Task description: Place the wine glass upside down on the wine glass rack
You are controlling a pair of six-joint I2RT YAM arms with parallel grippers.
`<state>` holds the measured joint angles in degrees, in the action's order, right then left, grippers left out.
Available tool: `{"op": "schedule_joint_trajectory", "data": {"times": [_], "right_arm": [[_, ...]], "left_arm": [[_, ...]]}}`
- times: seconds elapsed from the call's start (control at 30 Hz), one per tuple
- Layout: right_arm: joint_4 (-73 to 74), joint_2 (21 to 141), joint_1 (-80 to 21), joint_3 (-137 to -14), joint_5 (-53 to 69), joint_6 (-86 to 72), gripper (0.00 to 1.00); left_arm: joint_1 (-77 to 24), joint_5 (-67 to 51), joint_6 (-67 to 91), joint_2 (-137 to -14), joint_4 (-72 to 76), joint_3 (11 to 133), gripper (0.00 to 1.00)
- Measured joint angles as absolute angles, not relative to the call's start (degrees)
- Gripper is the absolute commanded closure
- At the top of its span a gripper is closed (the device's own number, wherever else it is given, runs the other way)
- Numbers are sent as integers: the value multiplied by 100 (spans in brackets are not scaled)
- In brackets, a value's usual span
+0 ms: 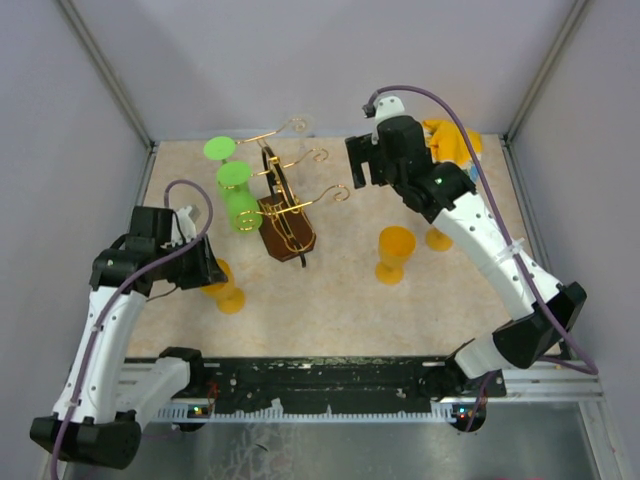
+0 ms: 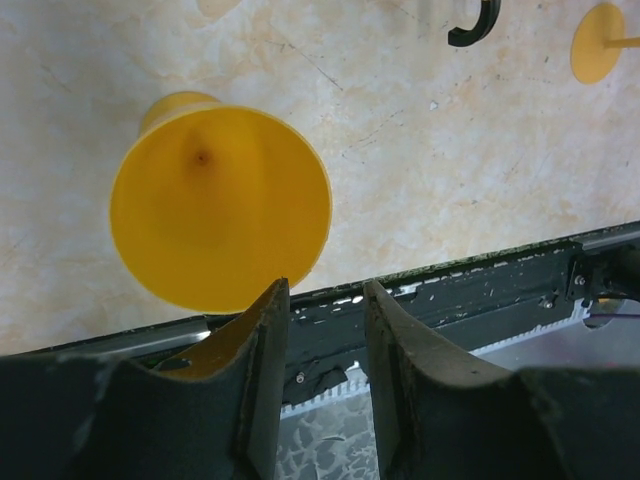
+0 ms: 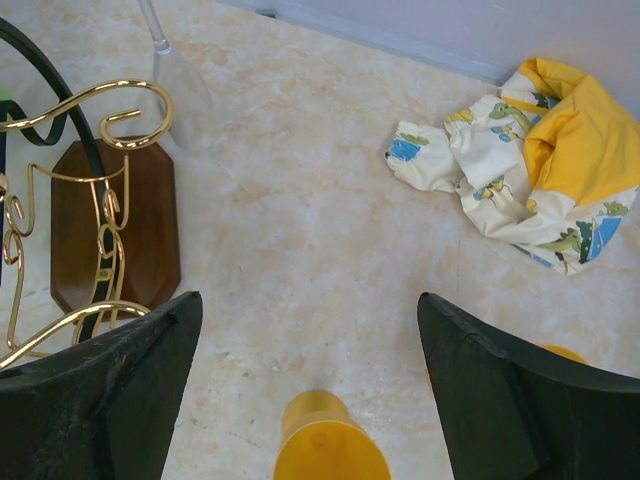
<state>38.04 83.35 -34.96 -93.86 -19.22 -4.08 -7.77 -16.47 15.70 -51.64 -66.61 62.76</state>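
Observation:
The wine glass rack (image 1: 287, 228), gold wire on a brown base, stands left of centre; it also shows in the right wrist view (image 3: 115, 220). Green glasses (image 1: 236, 178) hang on its left arms. A yellow wine glass (image 1: 228, 294) stands upright by my left gripper (image 1: 210, 268). In the left wrist view its mouth (image 2: 220, 205) sits just beyond the left fingertip, outside the gap. My left gripper (image 2: 325, 300) is partly open and empty. My right gripper (image 1: 360, 165) hovers wide open right of the rack, with nothing between its fingers (image 3: 310, 300).
A second yellow glass (image 1: 393, 252) stands upright at centre right, also below the right gripper (image 3: 330, 450). A third yellow glass (image 1: 438, 238) is partly hidden by the right arm. A yellow patterned cloth (image 3: 530, 160) lies at the back right corner. The black front rail (image 2: 470, 290) runs along the table's near edge, in front of the left gripper.

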Motion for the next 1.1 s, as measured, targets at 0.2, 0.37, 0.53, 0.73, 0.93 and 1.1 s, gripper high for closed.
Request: {"op": "schedule_joint_trajectory", "data": {"times": [0.2,0.37,0.53,0.73,0.93,1.1], "right_arm": [[3739,8377,-3461,-9384,-1918,-397,11],[3728,8385,-3457,-9380,-1918,-349,11],[3680,8385,-3433,-9376,-1920,-314,11],[3612,8385,-3426,-9376,-1922,-298,11],[3601,8385,-3422,-9373,-1920,-276,11],[3601,8385,-3420,-9373,-1920,-259,11]], "left_arm": [[-886,-1474,1673,-5284,-6377,6027,58],[-1002,-1280,1761,-5433,-6075,5924,58],[-1203,-1098,1865,-5699,-5881,5850,58],[-1417,-808,1979,-5811,-5787,5789,74],[-1481,-530,2056,-5828,-5697,5752,99],[-1503,-266,2075,-5828,-5594,5756,100]]}}
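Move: The orange wine glass stands just ahead and to the left of the left hand: its middle is about 4 cm forward, 3 cm left and some 11 cm down, with the rim only about 5 cm below. Beyond it, the rack's wooden base lies roughly 22 cm ahead and 10 cm right, 18 cm down, and the nearer hanging green glass about 20 cm ahead, 4 cm right. From the right hand, the orange glass is some 27 cm left, 18 cm back and 24 cm down. The left fingers come down at the right-hand edge of the orange glass's bowl and end up shut from their half-open gap, pinching its thin wall at the rim. They get there by sinking and reaching forward about 4 cm each, then close during the last slow centimetre forward while the wrist rolls some 10 degrees, left side up. ##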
